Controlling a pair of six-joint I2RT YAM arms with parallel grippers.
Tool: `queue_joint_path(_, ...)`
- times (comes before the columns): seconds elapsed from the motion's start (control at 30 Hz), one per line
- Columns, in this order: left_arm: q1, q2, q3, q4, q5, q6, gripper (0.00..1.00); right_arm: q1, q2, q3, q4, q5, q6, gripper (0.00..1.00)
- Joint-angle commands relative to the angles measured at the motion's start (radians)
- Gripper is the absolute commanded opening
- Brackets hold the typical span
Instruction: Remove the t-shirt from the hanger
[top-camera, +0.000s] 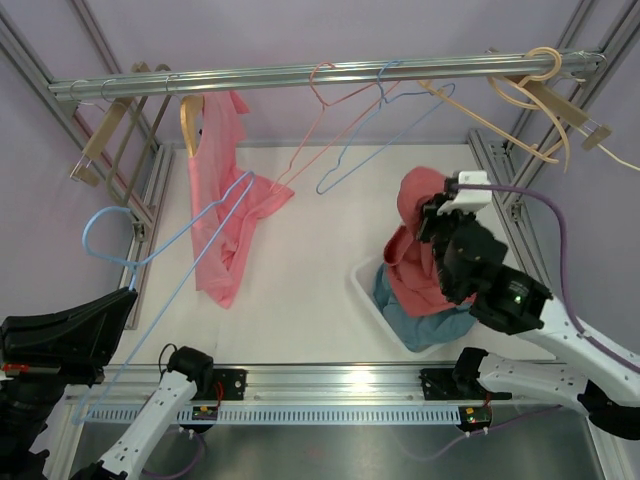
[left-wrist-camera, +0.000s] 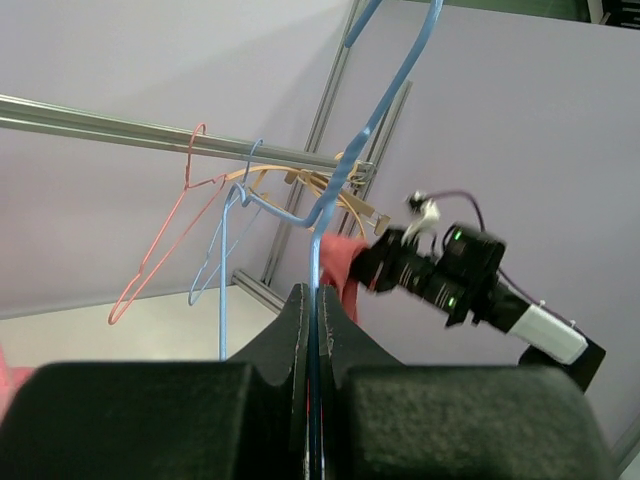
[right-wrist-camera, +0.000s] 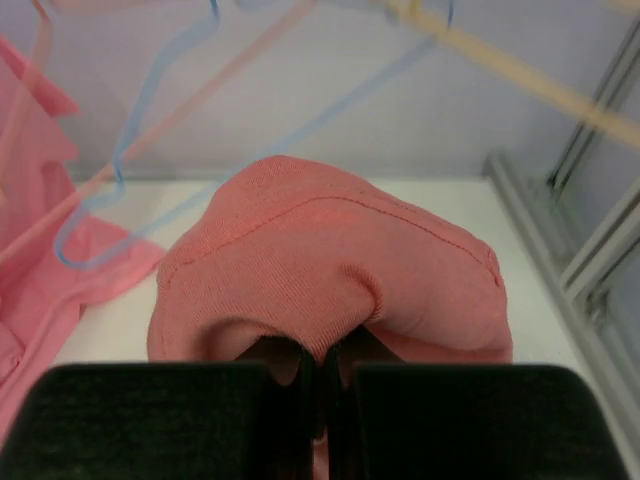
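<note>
My right gripper (top-camera: 440, 228) is shut on a fold of the salmon t-shirt (top-camera: 412, 255) and holds it bunched above the white basket (top-camera: 362, 285); the right wrist view shows the cloth (right-wrist-camera: 330, 250) pinched between the closed jaws (right-wrist-camera: 325, 365). My left gripper (top-camera: 125, 298) at the near left is shut on the light blue wire hanger (top-camera: 135, 262), which is bare and slants up toward the table's middle. In the left wrist view the wire (left-wrist-camera: 345, 180) runs up from my closed jaws (left-wrist-camera: 320, 305), with the salmon shirt (left-wrist-camera: 345, 262) behind.
A metal rail (top-camera: 320, 72) crosses the back. A pink shirt (top-camera: 225, 200) hangs from it on a wooden hanger, beside a red wire hanger (top-camera: 330, 110), a blue one (top-camera: 390, 130) and wooden hangers (top-camera: 540, 100) at both ends. The basket holds teal cloth (top-camera: 420, 322).
</note>
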Motion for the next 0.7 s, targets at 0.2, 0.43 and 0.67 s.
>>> queue_joint_path(0.2,-0.002,0.075,-0.030,0.040,-0.051,0.052,0.00,-0.007,-0.316,-0.557,-0.461,0.036,1.173,0.00)
queue_joint_path(0.43,-0.002,0.118,-0.024,0.043,-0.097,0.063,0.00,0.062,-0.488,-0.518,-0.682,0.010,1.265,0.00)
queue_joint_path(0.67,-0.002,0.169,-0.061,0.040,-0.137,0.086,0.00,0.062,-0.624,-0.414,-0.815,-0.189,1.136,0.55)
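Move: The basket that the right hand, still gripping the coral t-shirt, is going to lies about 37 cm below it, 5 cm back and 4 cm to its right; the blue-grey t-shirt in it lies some 10 cm back and 3 cm right, 36 cm down. For the left hand, holding the empty blue hanger, the rail's free stretch is roughly 45 cm ahead, 16 cm right and 6 cm above; the red hanger is 43 cm ahead, 23 cm right, slightly lower, the pink t-shirt 40 cm ahead, 3 cm right and 25 cm lower. Down fast, some 22 cm, and back about 9 cm with a little drift to the right, the right hand lowers the coral t-shirt into the basket, tipping its fingers down and rolling left side up; it then rises slightly and opens halfway to release the cloth. The left hand keeps its grip on the blue hanger and carries it forward towards the rail, sinking slightly. ##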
